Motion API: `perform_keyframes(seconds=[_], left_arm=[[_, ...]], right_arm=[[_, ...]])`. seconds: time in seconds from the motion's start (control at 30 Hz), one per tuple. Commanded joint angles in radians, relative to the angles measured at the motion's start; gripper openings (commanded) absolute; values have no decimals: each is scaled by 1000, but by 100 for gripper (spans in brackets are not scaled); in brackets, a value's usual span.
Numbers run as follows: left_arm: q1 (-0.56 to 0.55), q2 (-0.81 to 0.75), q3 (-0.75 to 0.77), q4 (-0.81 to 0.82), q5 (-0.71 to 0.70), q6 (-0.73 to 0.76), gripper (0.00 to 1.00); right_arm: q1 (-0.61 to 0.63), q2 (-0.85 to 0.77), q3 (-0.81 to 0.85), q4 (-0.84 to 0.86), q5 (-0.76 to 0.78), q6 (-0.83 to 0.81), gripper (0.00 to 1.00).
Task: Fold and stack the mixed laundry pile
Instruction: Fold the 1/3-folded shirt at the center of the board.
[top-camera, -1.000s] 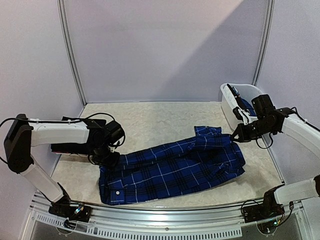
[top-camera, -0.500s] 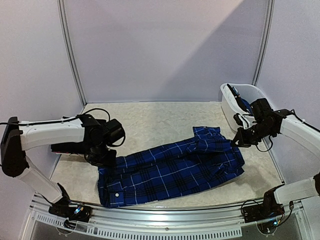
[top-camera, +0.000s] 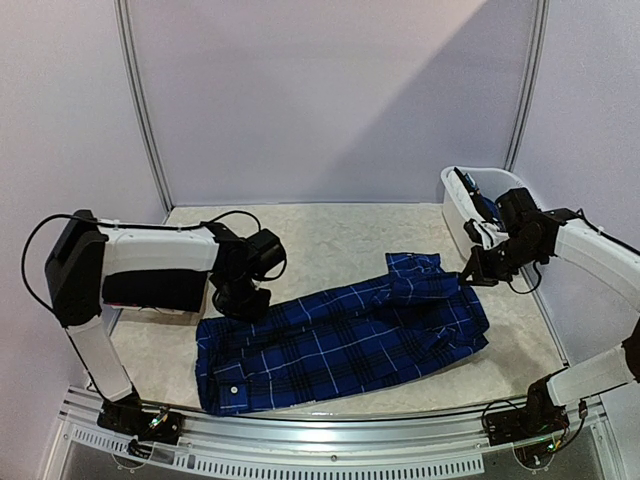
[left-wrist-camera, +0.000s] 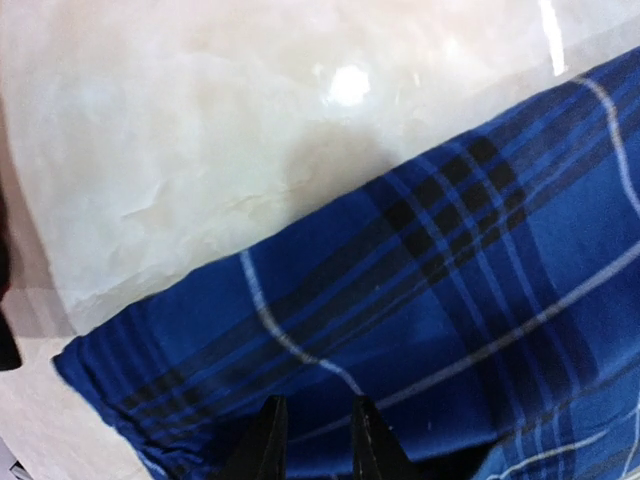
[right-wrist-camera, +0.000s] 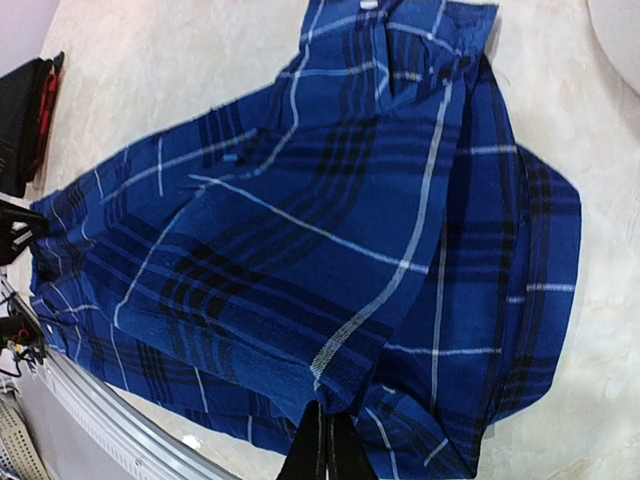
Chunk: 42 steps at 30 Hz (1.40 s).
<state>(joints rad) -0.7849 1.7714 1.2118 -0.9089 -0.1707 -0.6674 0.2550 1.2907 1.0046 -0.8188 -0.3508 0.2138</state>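
A blue plaid button shirt (top-camera: 340, 340) lies spread across the middle of the table, its collar end (top-camera: 415, 265) toward the back right. My right gripper (top-camera: 468, 277) is shut on a fold of the shirt's right edge; in the right wrist view the closed fingers (right-wrist-camera: 325, 445) pinch the plaid cloth (right-wrist-camera: 330, 230). My left gripper (top-camera: 243, 303) hovers over the shirt's far left edge. In the left wrist view its fingertips (left-wrist-camera: 317, 405) stand slightly apart above the plaid (left-wrist-camera: 450, 290), with nothing pinched. A folded black garment (top-camera: 150, 290) lies at the left, partly under the left arm.
A white plastic basket (top-camera: 455, 205) stands at the back right, close behind the right gripper, with some cloth inside. Bare table (left-wrist-camera: 200, 130) shows just beyond the shirt's left edge. The metal rail (top-camera: 330, 425) runs along the near edge.
My left gripper let go of the shirt's left edge, opened, and moved right and toward the back. The right gripper turned slightly, still holding the shirt.
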Motion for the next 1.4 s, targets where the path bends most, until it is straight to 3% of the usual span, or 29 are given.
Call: perform_keyframes(seconds=[0.0, 0.17, 0.43, 0.67, 0.9, 1.17, 1.37], left_arm=[[6, 52, -4, 62, 42, 29, 22], [13, 81, -45, 90, 67, 31, 21], [13, 31, -64, 102, 69, 12, 21], [13, -23, -35, 66, 48, 24, 23], [14, -33, -26, 59, 40, 45, 24], [15, 12, 33, 58, 54, 76, 25], [14, 31, 83, 43, 58, 98, 25]], right_arm=[[20, 36, 58, 36, -32, 52, 0], [129, 68, 119, 100, -15, 67, 0], [307, 282, 304, 122, 2, -3, 0], [422, 401, 312, 26, -80, -219, 9], [420, 387, 258, -210, -43, -230, 34], [257, 188, 235, -76, -52, 106, 81], [81, 225, 298, -60, 15, 247, 89]])
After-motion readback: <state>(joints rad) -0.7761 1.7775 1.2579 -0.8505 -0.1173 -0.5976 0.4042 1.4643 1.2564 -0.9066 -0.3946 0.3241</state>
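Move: Some 13 cm to the left and 5 cm back of the right hand, about 12 cm lower, lies the part of the shirt where its pinched edge is going. The shirt's far flap sticks out roughly 7 cm ahead and 7 cm left of this hand, the white basket about 17 cm ahead and 10 cm right. Right under the left hand, some 4 cm down, is the shirt's left part; the folded stack lies about 21 cm left and 7 cm ahead. Swinging the pinched shirt edge some 17 cm left and slightly forward, the right hand then sinks and draws back over the shirt while turning about 35 degrees counter-clockwise, opens wide to let go, and returns to the right, forward and up with the turn undone. The left hand, barely open, dips about 3.5 cm onto the shirt, then rises again and eases right and forward. ##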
